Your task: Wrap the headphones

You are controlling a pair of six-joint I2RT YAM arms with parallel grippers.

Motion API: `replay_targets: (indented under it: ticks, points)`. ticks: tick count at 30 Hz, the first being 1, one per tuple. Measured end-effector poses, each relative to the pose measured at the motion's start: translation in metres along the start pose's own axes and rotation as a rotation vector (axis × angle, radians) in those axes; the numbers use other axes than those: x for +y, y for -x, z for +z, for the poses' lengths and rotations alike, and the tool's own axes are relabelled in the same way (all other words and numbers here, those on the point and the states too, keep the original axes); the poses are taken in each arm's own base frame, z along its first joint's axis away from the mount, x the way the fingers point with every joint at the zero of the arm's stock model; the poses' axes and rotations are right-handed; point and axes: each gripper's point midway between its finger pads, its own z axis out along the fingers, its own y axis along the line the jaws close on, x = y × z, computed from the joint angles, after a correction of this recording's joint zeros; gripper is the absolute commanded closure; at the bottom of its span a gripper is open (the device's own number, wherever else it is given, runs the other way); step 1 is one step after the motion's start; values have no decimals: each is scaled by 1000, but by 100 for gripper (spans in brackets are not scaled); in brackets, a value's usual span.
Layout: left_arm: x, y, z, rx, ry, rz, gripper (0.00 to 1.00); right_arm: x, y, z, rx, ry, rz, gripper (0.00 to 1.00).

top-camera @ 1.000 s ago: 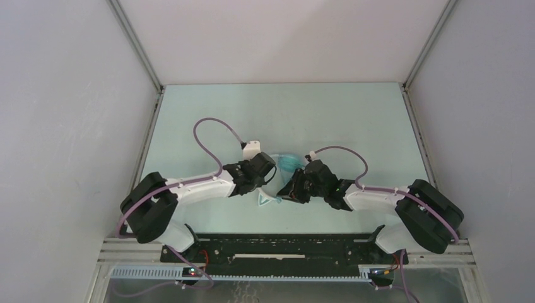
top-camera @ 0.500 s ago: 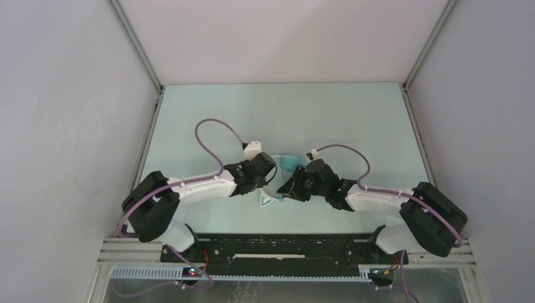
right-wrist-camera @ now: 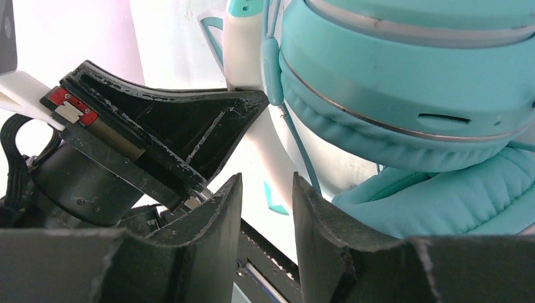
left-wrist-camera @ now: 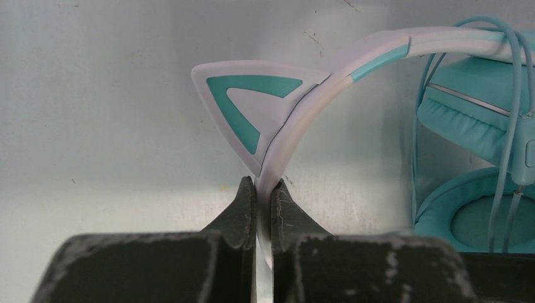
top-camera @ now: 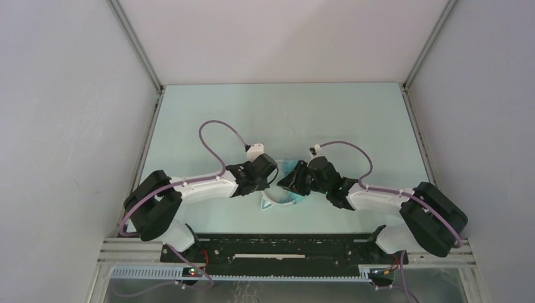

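Note:
The headphones (top-camera: 282,201) lie on the table between my two grippers. In the left wrist view my left gripper (left-wrist-camera: 263,189) is shut on the white headband (left-wrist-camera: 296,120), just below a teal-edged cat ear (left-wrist-camera: 249,104). The teal ear cups (left-wrist-camera: 473,107) and the thin teal cable (left-wrist-camera: 508,126) sit to its right. My right gripper (right-wrist-camera: 268,189) is open, with nothing between its fingers. It is close under an ear cup (right-wrist-camera: 410,76), and the cable (right-wrist-camera: 296,145) and headband (right-wrist-camera: 243,57) run just beyond its tips. Seen from above, the left gripper (top-camera: 272,182) and the right gripper (top-camera: 288,182) almost meet.
The pale green table (top-camera: 284,113) is walled by white panels at the back and both sides. A black base rail (top-camera: 271,249) runs along the near edge. A finger of my left gripper (right-wrist-camera: 189,132) crowds the left side of the right wrist view.
My right gripper has moved slightly away from the base, and its jaws have widened. The headphones have shifted a little with it. The left gripper stays shut on the headband.

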Motion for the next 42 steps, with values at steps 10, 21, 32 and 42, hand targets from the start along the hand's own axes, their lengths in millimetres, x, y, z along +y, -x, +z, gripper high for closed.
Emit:
replay_targets:
  ticks: [10, 21, 32, 42]
  points:
    - [0, -3, 1, 11, 2, 4, 100, 21, 11, -27, -49, 39, -68, 55]
    - [4, -6, -1, 32, 17, 21, 100, 31, 83, -130, -402, -17, -205, 30]
    - [-13, 0, -8, 86, -24, 92, 86, -39, 112, -183, -558, -292, -209, 28]
    - [-30, 12, -7, 123, -64, 140, 38, -46, 109, -186, -549, -321, -227, 15]
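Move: My left hand is shut on the left side of the headphones' headband, just above the table. From there the far ear cup lies about 10 cm right and 6 cm ahead, the near ear cup some 12 cm right and 2 cm back, both slightly higher, and the near cat ear 6 cm back. My right hand hovers empty over the ring: the far cup is about 5 cm ahead and 2 cm right, the near cup 4 cm back and 5 cm right, both a little below. I lift my right hand about 11 cm out from between the ear cups, then sweep it some 20 cm right, away from the headphones, rolling the wrist and opening the half-open fingers wide. My left hand eases the headband slightly down and back, nudges right by 2–3 cm while twisting about 10 degrees clockwise, then opens halfway, lets go of the band and starts to rise. ##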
